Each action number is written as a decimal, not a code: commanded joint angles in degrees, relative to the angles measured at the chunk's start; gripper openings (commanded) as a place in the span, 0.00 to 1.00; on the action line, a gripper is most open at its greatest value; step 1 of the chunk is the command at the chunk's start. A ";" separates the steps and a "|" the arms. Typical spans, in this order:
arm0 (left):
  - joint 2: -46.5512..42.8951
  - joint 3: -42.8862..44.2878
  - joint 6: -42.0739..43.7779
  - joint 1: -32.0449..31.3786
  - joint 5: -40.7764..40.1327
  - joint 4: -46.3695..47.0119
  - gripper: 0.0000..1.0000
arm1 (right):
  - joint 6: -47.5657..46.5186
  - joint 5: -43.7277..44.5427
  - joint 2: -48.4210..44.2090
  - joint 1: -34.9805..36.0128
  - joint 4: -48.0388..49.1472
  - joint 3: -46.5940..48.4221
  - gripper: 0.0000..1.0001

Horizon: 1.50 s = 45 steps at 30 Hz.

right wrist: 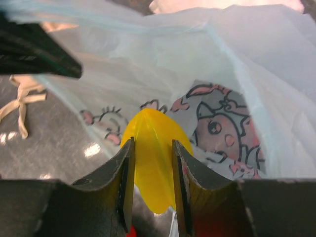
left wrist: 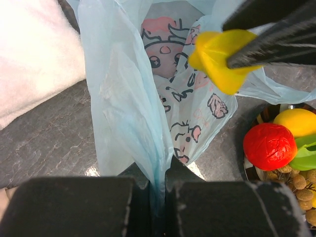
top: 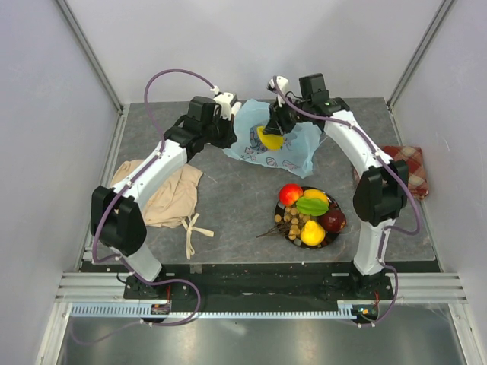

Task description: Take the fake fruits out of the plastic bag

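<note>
The light-blue plastic bag (top: pixel 285 148) with its pink cartoon print lies at the back middle of the table. My left gripper (left wrist: pixel 160 170) is shut on the bag's (left wrist: pixel 128 98) edge and holds the mouth up. At that mouth my right gripper (right wrist: pixel 153 148) is shut on a yellow ridged fake fruit (right wrist: pixel 154 168), whose tip sticks out past the fingers. The same fruit (top: pixel 269 138) shows in the top view, and in the left wrist view (left wrist: pixel 217 61). Other fake fruits sit on a dark plate (top: pixel 332 238): a red apple (top: pixel 290 194), a green piece (top: pixel 312 205), a yellow pear (top: pixel 312 233), a dark-red piece (top: pixel 332 220) and a brown berry cluster (top: pixel 289 222).
A beige cloth (top: pixel 163 194) with ties lies on the left under my left arm. A red checkered cloth (top: pixel 411 169) is at the right edge. A white cloth (left wrist: pixel 34 59) lies behind the bag. Walls close in the table on three sides.
</note>
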 commanded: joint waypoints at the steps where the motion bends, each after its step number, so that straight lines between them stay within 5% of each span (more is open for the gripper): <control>1: 0.08 2.32 -0.11 0.20 0.29 1.76 0.02 | -9.62 -4.70 -8.27 -0.04 -12.42 2.80 0.31; 8: 0.25 3.11 -0.19 0.12 0.46 1.85 0.02 | -21.14 -1.19 -20.23 -0.04 -30.78 -7.91 0.31; 17: -1.94 2.67 -0.55 0.12 0.55 1.50 0.02 | -23.80 7.43 -26.30 -0.22 -43.63 -18.73 0.31; 26: -4.32 -0.40 1.56 0.12 -0.24 2.73 0.02 | -23.72 12.09 -33.42 -0.83 -44.61 -27.43 0.31; 45: -5.55 -0.49 2.88 0.12 -1.38 1.94 0.02 | -17.57 5.41 -35.27 -3.82 -31.78 -39.21 0.34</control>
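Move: My right hand already has the yellow star fruit up over the bag mouth. The plate it goes to is centred about 22 cm back, 11 cm to the right and 18 cm below. On the plate, the green pepper sits about 4 cm beyond the centre, the red pepper about 7 cm beyond and 5 cm left of it, the dark red apple 7 cm right of it. From my left hand the plate is some 20 cm back and 22 cm right. Keeping the star fruit pinched, I swing my right hand back about 25 cm and some 14 cm to my right, away from the bag to above the plate's right side by the dark red apple. It arcs up some 5 cm first, then sinks about 12, fingers tipping some 30 degrees steeper. My left hand keeps its grip on the bag rim and lifts about 2 cm late on. ##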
